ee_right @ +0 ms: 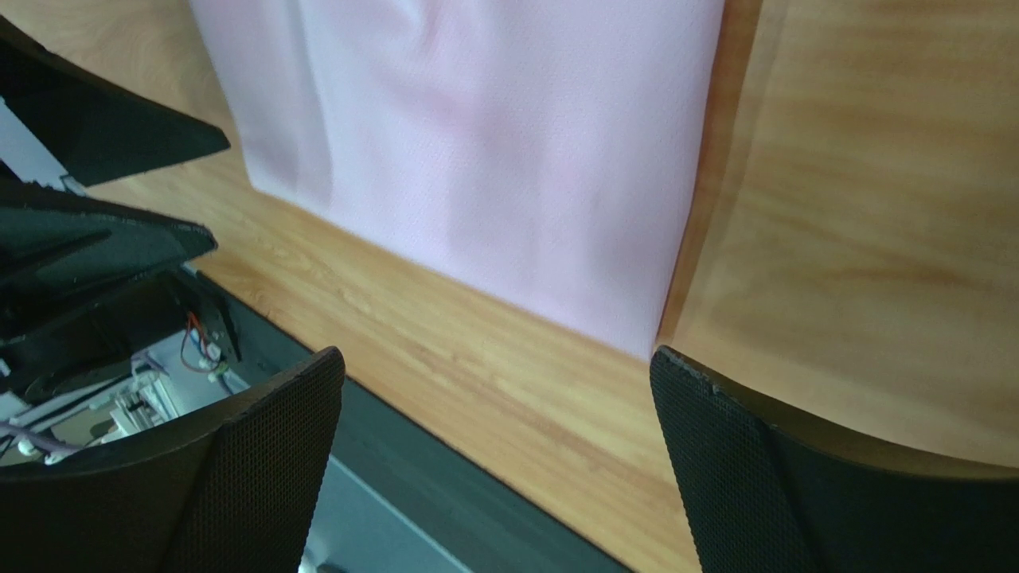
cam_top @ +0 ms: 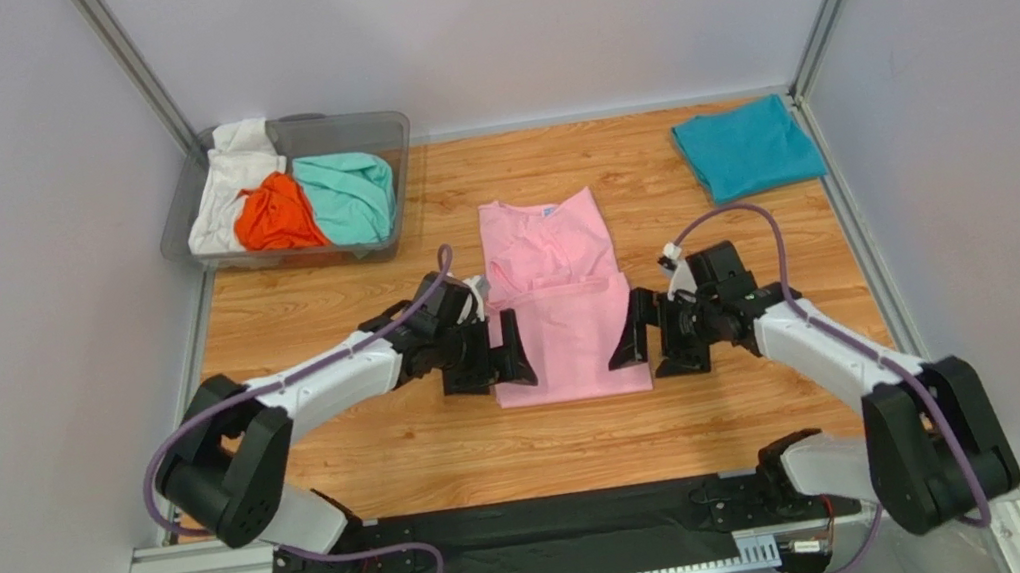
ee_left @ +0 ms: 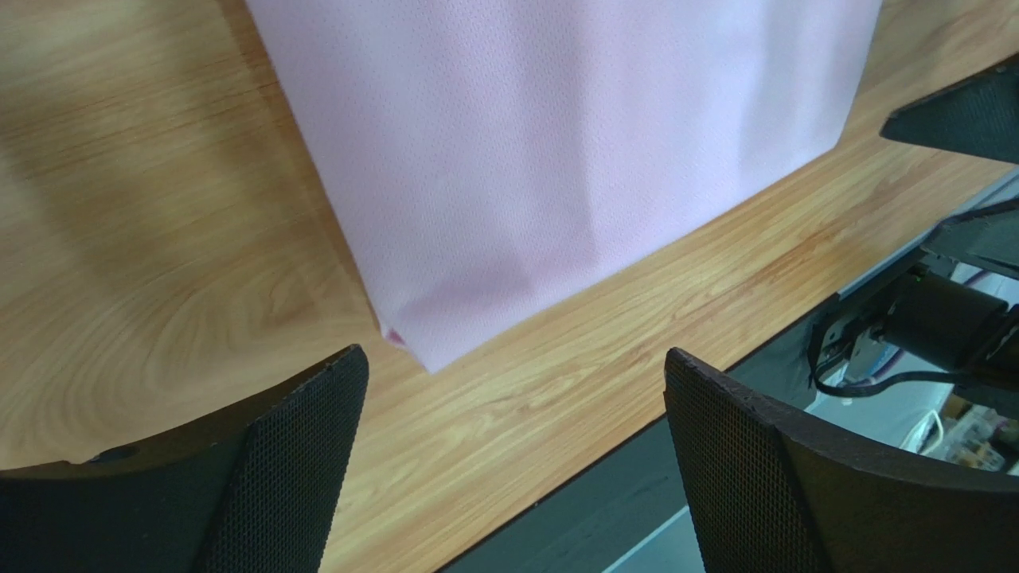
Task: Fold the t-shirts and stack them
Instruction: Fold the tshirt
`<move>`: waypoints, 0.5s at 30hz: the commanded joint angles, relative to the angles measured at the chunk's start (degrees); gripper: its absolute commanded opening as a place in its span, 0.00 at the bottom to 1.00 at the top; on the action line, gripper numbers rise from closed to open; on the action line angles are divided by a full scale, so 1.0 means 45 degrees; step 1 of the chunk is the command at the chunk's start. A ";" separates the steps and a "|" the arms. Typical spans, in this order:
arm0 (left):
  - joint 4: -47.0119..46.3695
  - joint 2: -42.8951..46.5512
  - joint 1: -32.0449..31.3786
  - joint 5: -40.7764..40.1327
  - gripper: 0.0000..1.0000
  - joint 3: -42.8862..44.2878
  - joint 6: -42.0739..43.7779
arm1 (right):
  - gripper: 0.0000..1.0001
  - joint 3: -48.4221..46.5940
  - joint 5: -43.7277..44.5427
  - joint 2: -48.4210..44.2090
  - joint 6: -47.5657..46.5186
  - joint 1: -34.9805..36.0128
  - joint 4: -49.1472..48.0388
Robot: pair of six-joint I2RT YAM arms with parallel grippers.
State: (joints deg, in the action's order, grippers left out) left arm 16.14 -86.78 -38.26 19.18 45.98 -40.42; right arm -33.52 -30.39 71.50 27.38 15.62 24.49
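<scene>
A light pink t-shirt (cam_top: 560, 294) lies flat in the middle of the wooden table, folded into a narrow strip, its near half doubled over. My left gripper (cam_top: 487, 357) stands open just left of its near part, and the wrist view shows the shirt's near left corner (ee_left: 419, 346) ahead of the empty left gripper (ee_left: 514, 394). My right gripper (cam_top: 651, 334) stands open just right of the same part; its wrist view has the pink cloth (ee_right: 479, 143) ahead of the empty right gripper (ee_right: 496, 400). A folded teal-blue t-shirt (cam_top: 746, 147) lies at the back right.
A clear plastic bin (cam_top: 384, 136) at the back left holds white (cam_top: 228, 177), orange (cam_top: 273, 216) and mint-green (cam_top: 351, 194) t-shirts in a heap. Grey walls close the table in on three sides. A black rail (cam_top: 553, 531) runs along the near edge.
</scene>
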 commanded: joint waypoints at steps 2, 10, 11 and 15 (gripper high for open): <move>0.0945 0.2074 -0.0111 -0.1388 1.00 0.0425 0.0330 | 1.00 -0.1222 -0.0550 -0.2446 -0.0576 0.0026 0.2077; 0.1687 -0.0317 -0.0072 -0.1782 1.00 0.2789 0.1268 | 1.00 -0.2102 0.0250 -0.3274 -0.0439 0.0026 0.2155; 0.1686 -0.0672 -0.0072 -0.1666 1.00 0.3236 0.1307 | 1.00 -0.2102 0.0269 -0.3176 -0.0458 0.0026 0.2155; 0.1823 -0.2391 0.0084 -0.1061 1.00 0.4663 0.1774 | 1.00 -0.2180 0.0523 -0.2610 -0.0595 -0.0013 0.2350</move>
State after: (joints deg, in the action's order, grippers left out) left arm 22.68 -94.00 -38.48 12.21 62.59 -35.66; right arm -42.04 -29.45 58.59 25.78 15.59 33.56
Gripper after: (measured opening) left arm 0.994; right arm 0.998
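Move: The left hand is just above the pink t-shirt's near edge, its near left corner about 2 cm to the hand's left. The layered edge across the shirt has its middle some 14 cm ahead, 10 cm right and 1 cm below; the collar part lies about 8 cm beyond that edge. From the right hand, that edge's middle is about 14 cm ahead and 9 cm left, and the near right corner about 3 cm right and 1 cm ahead. Lift the left gripper about 5 cm off the shirt's near edge, then carry it forward some 6 cm and slightly right towards the layered edge, sinking again at the end. Raise the right gripper about 9 cm almost straight up and let it hover, easing down slightly. Swing both sets of fingertips some 10 to 15 degrees forward and keep both grippers wide open. ##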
